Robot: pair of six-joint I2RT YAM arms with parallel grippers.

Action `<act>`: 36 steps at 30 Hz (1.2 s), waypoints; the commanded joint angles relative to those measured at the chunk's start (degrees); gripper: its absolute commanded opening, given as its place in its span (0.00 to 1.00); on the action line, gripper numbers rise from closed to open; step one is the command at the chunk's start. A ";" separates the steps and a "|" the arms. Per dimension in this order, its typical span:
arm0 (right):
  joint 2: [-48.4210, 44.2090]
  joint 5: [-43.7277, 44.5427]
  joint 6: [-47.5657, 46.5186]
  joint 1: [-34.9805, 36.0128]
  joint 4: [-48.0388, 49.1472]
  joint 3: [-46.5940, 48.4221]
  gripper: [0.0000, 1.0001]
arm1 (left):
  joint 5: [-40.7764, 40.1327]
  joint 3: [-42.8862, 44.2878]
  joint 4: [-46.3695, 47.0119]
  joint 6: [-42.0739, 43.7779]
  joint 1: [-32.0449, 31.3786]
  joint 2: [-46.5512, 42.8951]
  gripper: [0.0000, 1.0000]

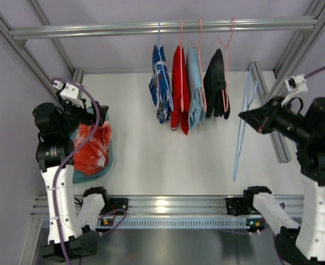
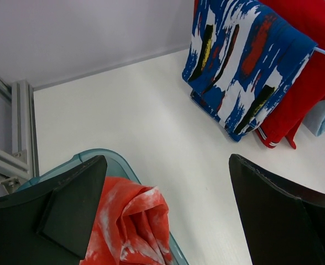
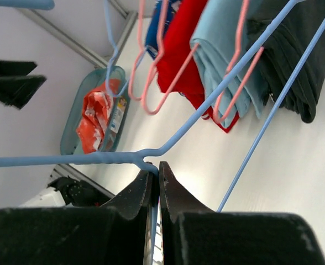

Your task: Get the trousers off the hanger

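The orange-red mottled trousers [image 1: 93, 146] lie crumpled in a teal bin [image 1: 108, 165] at the left, off any hanger. My left gripper [image 1: 94, 114] hovers well above them, open wide; in the left wrist view the trousers [image 2: 129, 226] show beside its left finger, and nothing sits between the fingers of the gripper [image 2: 165, 165]. My right gripper [image 1: 243, 116] is shut on the bare light-blue hanger [image 1: 241, 138], held up at the right. In the right wrist view the gripper [image 3: 158, 168] pinches the hanger [image 3: 68, 159] at the bend below its hook. The trousers [image 3: 93, 113] lie far off.
A metal rail [image 1: 96, 30] across the back carries a blue-and-white garment [image 1: 161, 83], a red one [image 1: 179, 88], a light-blue one [image 1: 195, 94] and a black one [image 1: 216, 85], mostly on pink hangers. Aluminium frame posts stand at both sides.
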 commanded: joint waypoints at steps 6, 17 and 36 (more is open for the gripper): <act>21.69 -5.25 -1.90 -7.47 -7.15 15.38 0.00 | 1.89 1.85 1.22 -2.50 0.10 -3.41 0.98; 38.23 -0.01 0.04 -11.25 -3.46 34.27 0.00 | 2.51 0.18 1.05 -3.99 0.01 -4.64 0.98; 51.50 5.54 3.29 -11.25 2.78 47.83 0.00 | 1.98 -1.49 1.05 -5.05 0.01 -5.87 0.98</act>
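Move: The right hand holds the empty blue hanger. The free stretch of rail at the right end lies about 32 cm ahead of it, 13 cm to its right and 7 cm higher. The black trousers hang roughly 30 cm ahead, 3 cm left and 17 cm below; the light-blue pair is about 30 cm ahead, 15 cm left, equally low. From the left hand, that rail spot is some 22 cm ahead, 68 cm right and 13 cm up. Swiftly forward, about 25 cm, and drifting some 8 cm right, the right hand carries the blue hanger towards the rail's free right end, shut fingers keeping their grip on it. The hand dips slightly, then rises about 5 cm, while the wrist tips down and turns some 15 degrees clockwise. The open left hand eases a little back and up. ##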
